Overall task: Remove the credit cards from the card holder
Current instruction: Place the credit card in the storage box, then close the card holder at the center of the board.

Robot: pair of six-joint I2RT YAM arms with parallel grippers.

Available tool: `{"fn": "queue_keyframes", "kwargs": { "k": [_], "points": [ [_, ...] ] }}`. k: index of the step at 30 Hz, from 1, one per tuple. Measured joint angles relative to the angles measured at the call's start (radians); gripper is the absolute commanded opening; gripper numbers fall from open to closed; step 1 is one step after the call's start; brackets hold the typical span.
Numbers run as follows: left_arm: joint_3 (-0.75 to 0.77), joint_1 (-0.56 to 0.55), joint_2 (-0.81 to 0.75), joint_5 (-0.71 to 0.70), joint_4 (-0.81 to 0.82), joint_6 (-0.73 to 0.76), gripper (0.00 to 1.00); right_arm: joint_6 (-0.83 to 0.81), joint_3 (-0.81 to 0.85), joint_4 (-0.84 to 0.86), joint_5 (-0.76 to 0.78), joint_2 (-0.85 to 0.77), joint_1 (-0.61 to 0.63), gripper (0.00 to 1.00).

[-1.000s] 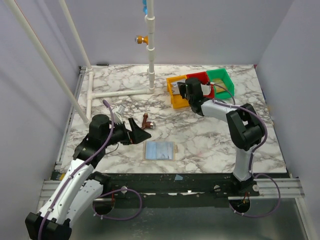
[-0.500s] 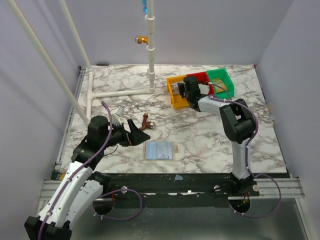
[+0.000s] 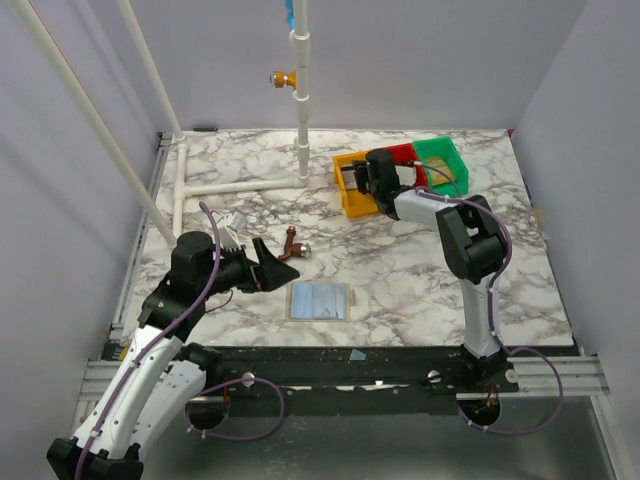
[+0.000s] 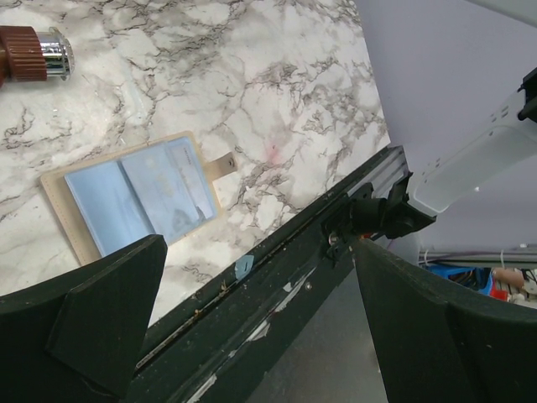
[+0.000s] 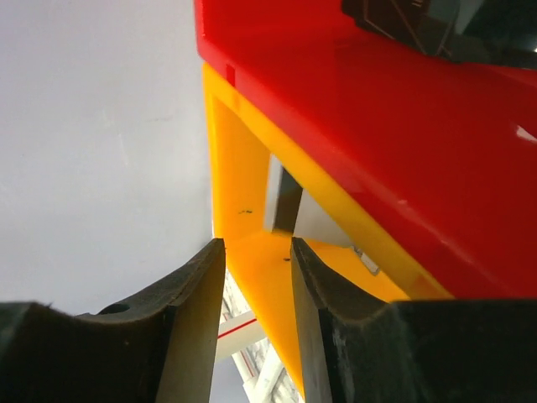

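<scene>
The card holder [image 3: 321, 301] lies flat near the table's front edge, a pale blue sleeve with a tan border; the left wrist view shows the card holder [image 4: 138, 197] with a small tab at one end. My left gripper [image 3: 275, 262] hovers just left of it, wide open and empty, and from the wrist this left gripper [image 4: 260, 319] looks past the table's edge. My right gripper [image 3: 360, 180] is over the yellow bin [image 3: 352, 205]. Its jaws [image 5: 258, 252] stand apart with nothing between them. A pale flat card [image 5: 315, 222] rests inside the yellow bin [image 5: 239, 168].
A red bin [image 3: 398, 155] and a green bin [image 3: 440, 160] adjoin the yellow one at the back right. A brown and chrome fitting [image 3: 296, 245] lies beside my left gripper. White pipes [image 3: 240, 186] stand at the back left. The black front rail [image 4: 277, 277] borders the table.
My right gripper was shut and has opened; it shifted slightly left over the yellow bin. The left arm has barely moved, and the card holder lies where it was.
</scene>
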Motion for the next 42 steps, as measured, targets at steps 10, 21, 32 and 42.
{"fn": "queue_keyframes", "kwargs": {
  "k": [10,21,32,42],
  "points": [
    [0.001,0.0,0.003,0.0,-0.003,0.0,0.99,-0.049,0.012,0.0,-0.022,0.0,-0.001,0.5],
    [0.001,0.0,0.026,0.0,0.002,-0.005,0.99,-0.175,-0.006,-0.034,-0.072,-0.1,-0.002,0.75],
    [-0.002,0.0,0.045,-0.025,0.028,-0.026,0.99,-0.375,-0.142,-0.135,-0.177,-0.361,-0.001,0.98],
    [-0.06,0.0,0.077,-0.127,0.031,-0.047,0.99,-0.589,-0.332,-0.316,-0.251,-0.565,0.045,0.98]
  ]
}}
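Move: The right hand, fingers partly open in the yellow storage box, has the card holder about 37 cm back, 10 cm left and 6 cm below. The yellow box's middle is some 2 cm behind it and level sideways, the red box's 11 cm right and level fore-and-aft; the brown pipe fitting is 20 cm back, 18 cm left. From the left hand, the card holder lies about 3 cm ahead, 7 cm right and 19 cm down. Opening wide, right hand rises from yellow box, backs about 16 cm towards card holder; left sinks 4 cm. ##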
